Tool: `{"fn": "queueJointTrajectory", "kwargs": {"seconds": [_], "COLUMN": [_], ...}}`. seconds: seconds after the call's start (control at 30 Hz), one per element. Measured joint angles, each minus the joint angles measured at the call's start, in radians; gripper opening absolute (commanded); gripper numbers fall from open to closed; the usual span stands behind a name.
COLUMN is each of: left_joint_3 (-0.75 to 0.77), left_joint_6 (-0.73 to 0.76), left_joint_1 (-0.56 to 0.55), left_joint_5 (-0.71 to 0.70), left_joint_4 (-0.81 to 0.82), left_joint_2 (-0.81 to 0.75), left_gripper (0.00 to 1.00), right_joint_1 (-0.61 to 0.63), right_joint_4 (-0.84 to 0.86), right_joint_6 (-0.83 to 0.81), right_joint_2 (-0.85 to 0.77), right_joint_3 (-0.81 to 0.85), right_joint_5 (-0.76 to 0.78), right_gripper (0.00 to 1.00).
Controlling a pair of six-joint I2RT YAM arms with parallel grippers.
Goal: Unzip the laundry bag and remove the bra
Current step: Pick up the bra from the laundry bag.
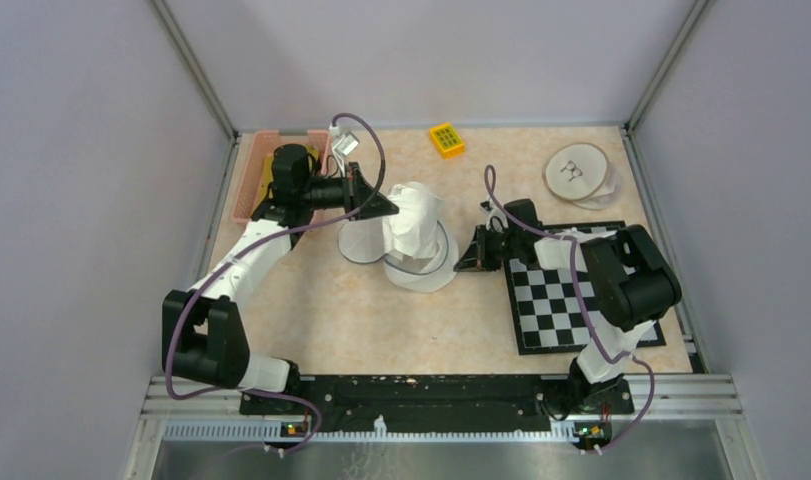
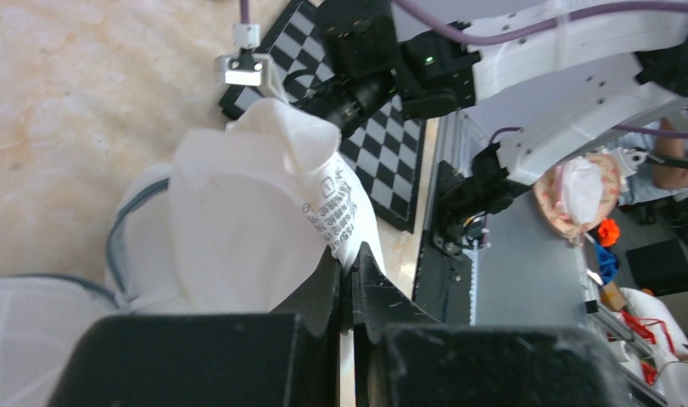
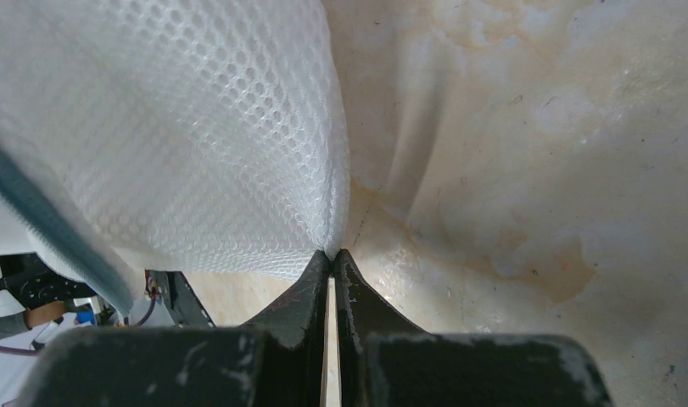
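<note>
The white mesh laundry bag (image 1: 423, 272) lies mid-table, its grey zipper edge (image 2: 118, 233) gaping open. A white bra (image 1: 413, 215) rises out of it as crumpled fabric with a printed care label (image 2: 336, 212). My left gripper (image 1: 391, 207) is shut on the bra's fabric next to that label, seen in the left wrist view at the gripper (image 2: 350, 254). From the right side of the bag, my right gripper (image 1: 464, 262) is shut on the mesh edge; in the right wrist view the gripper (image 3: 333, 253) pinches the honeycomb mesh (image 3: 170, 127).
A pink basket (image 1: 251, 175) stands at the back left behind my left arm. A yellow block (image 1: 446, 139) lies at the back centre. Round pale discs (image 1: 578, 172) sit at the back right. A checkerboard mat (image 1: 561, 300) lies under my right arm.
</note>
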Motion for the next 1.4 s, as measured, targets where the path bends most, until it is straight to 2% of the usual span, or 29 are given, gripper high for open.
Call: {"fn": "queueJointTrajectory", "kwargs": {"seconds": [0.07,0.2,0.4,0.53,0.6,0.83,1.03,1.2,1.4], "left_joint_3": [0.003,0.013,0.078,0.110,0.110,0.074,0.031,0.010,0.006], "left_joint_6": [-0.040,-0.089,0.004,0.045,0.030,-0.127,-0.312,-0.449,-0.542], "left_joint_1": [0.000,0.000,0.000,0.000,0.000,0.002,0.006,0.006,0.006], "left_joint_5": [0.013,0.018,0.013,0.029,0.039,0.034,-0.030,-0.101,-0.152], "left_joint_4": [0.040,0.082,0.005,-0.016,0.002,0.196,0.402,0.538,0.607], "left_joint_2": [-0.003,-0.009,-0.027,-0.053,-0.064,-0.083,-0.097,-0.101,-0.105], "left_gripper": [0.00,0.00,0.00,0.00,0.00,0.00,0.00,0.00,0.00], "right_joint_1": [0.000,0.000,-0.015,-0.035,-0.040,-0.073,-0.092,-0.092,-0.089], "right_joint_4": [0.000,-0.002,-0.040,-0.101,-0.133,-0.234,-0.258,-0.150,0.101], "right_joint_6": [0.000,-0.004,-0.013,-0.037,-0.055,-0.133,-0.143,-0.006,0.267], "right_joint_2": [0.000,0.000,-0.014,-0.082,-0.126,-0.267,-0.331,-0.351,-0.331], "right_joint_3": [0.000,0.001,0.027,0.052,0.077,0.175,0.286,0.313,0.315], "right_joint_5": [0.000,-0.002,-0.030,-0.059,-0.072,-0.132,-0.211,-0.267,-0.296], "right_gripper": [0.02,0.26,0.48,0.63,0.67,0.71,0.72,0.72,0.74]}}
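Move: The left hand already pinches the white bra, whose middle hangs about 4 cm to its right, 5 cm below and 1 cm ahead. The laundry bag lies 22 cm beneath it, 5 cm right and 2 cm ahead; the bag's round lid is some 7 cm left, 5 cm ahead and 26 cm down. The right hand still grips the bag's edge: the bra is roughly 18 cm above it, 7 cm left and 2 cm ahead, and the bag's middle 6 cm left, 3 cm ahead and about level. The right fingers open and let go of the bag's edge, then the hand climbs nearly 28 cm, drifting slightly forward, up beside the hanging bra, its fingers wide open and swung up to about level. Meanwhile the left hand keeps its pinch on the bra and lifts it some 13 cm straight up, away from the bag, tilting its fingertips upward. ##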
